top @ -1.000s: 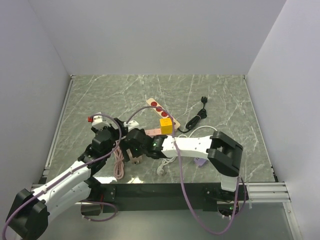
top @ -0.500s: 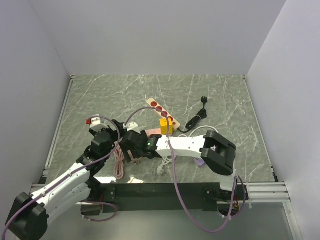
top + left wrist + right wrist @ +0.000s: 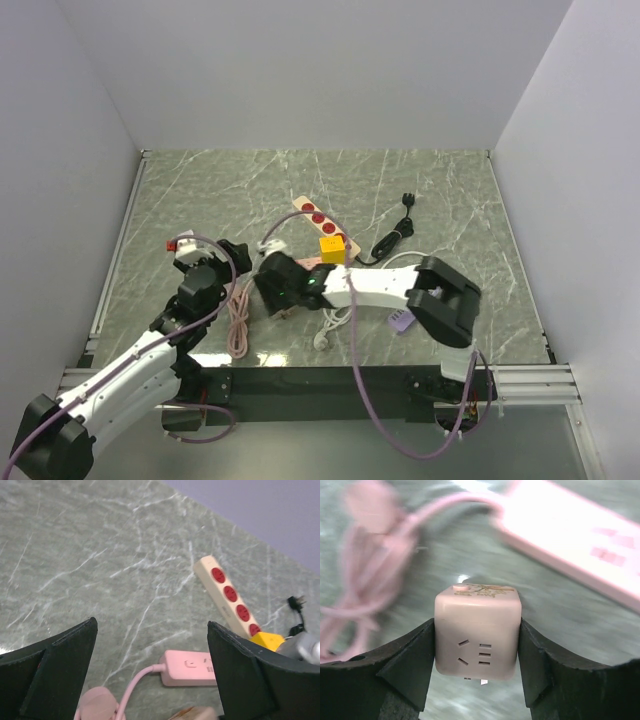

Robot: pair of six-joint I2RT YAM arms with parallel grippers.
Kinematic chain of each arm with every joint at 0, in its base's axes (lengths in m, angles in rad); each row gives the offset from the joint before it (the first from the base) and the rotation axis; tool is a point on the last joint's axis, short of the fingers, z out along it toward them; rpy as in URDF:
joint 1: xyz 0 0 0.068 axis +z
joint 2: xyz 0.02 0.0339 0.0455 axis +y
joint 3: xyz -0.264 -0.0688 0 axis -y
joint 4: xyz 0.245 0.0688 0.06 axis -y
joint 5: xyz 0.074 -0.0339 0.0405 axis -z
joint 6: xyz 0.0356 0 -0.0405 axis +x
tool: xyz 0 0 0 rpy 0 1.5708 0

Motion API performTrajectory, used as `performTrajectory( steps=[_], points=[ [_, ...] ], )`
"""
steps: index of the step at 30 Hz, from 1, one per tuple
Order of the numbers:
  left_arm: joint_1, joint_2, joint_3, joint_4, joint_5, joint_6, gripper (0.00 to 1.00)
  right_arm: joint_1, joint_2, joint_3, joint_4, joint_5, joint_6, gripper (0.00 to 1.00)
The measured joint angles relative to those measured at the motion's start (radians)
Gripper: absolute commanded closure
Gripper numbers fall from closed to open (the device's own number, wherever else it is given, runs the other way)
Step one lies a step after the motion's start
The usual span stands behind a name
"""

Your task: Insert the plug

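Observation:
My right gripper (image 3: 477,645) is shut on a pink cube-shaped adapter (image 3: 477,630), one finger on each side, with metal prongs showing beneath it just above the table. A pink power strip (image 3: 575,535) lies just beyond it, and its coiled pink cord (image 3: 370,545) is to the left. The yellow plug (image 3: 333,250) sits at the near end of a cream strip with red sockets (image 3: 315,215). My left gripper (image 3: 152,670) hangs open and empty above the pink strip's cord end (image 3: 187,668). From above, the right gripper (image 3: 278,300) is near the table's middle front.
A black cable with its plug (image 3: 395,235) lies right of the cream strip. A white plug and cord (image 3: 325,338) and a flat purple piece (image 3: 400,320) lie near the front edge under the right arm. Grey walls enclose the marble table (image 3: 200,190).
The right gripper's jaws have closed onto the pink cube adapter. The left arm has drawn back a little to the left, away from the right gripper, staying open.

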Motion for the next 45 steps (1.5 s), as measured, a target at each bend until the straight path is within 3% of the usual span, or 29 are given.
performTrajectory(
  steps=[5,12,18,24,33,45],
  points=[
    [0.002,-0.069,-0.018,0.066,0.075,0.055,0.04,-0.166,-0.187,-0.18,0.089,-0.121,-0.051,1.0],
    [0.004,-0.178,-0.048,0.18,0.278,0.149,0.04,-0.373,-0.418,-0.279,0.315,-0.396,-0.121,1.0],
    [0.005,-0.194,-0.051,0.306,0.52,0.19,0.05,-0.444,-0.477,-0.341,0.594,-0.708,-0.084,1.0],
    [0.005,-0.082,-0.042,0.392,0.681,0.193,0.05,-0.494,-0.446,-0.395,0.852,-0.935,0.026,1.0],
    [0.005,-0.063,-0.027,0.48,0.791,0.197,0.05,-0.504,-0.422,-0.417,1.073,-1.067,0.135,1.0],
    [0.005,-0.011,-0.027,0.591,0.928,0.187,0.08,-0.503,-0.414,-0.434,1.196,-1.13,0.198,1.0]
  ],
)
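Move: The pink cube plug, already pinched in my right fingers close to the table, lies about 9 cm right of my left hand, 8 cm back and 10 cm below. The open left gripper it is being brought to is thus some 9 cm left, 8 cm ahead and 10 cm above my right hand. From the right hand, the pink strip's middle lies 6 cm ahead and 8 cm right, the yellow block 9 cm ahead and 14 cm right, the pink cord coil 6 cm back and 6 cm left. I carry the cube plug up some 24 cm in my right hand, first swinging forward and right over the pink strip, then back, while that wrist rolls from steeply down to pointing left. My empty left hand swings right, up and slightly back, turning about 50 degrees clockwise and tilting up, so its wide-open fingers close in on the plug's patterned face without visible contact. ##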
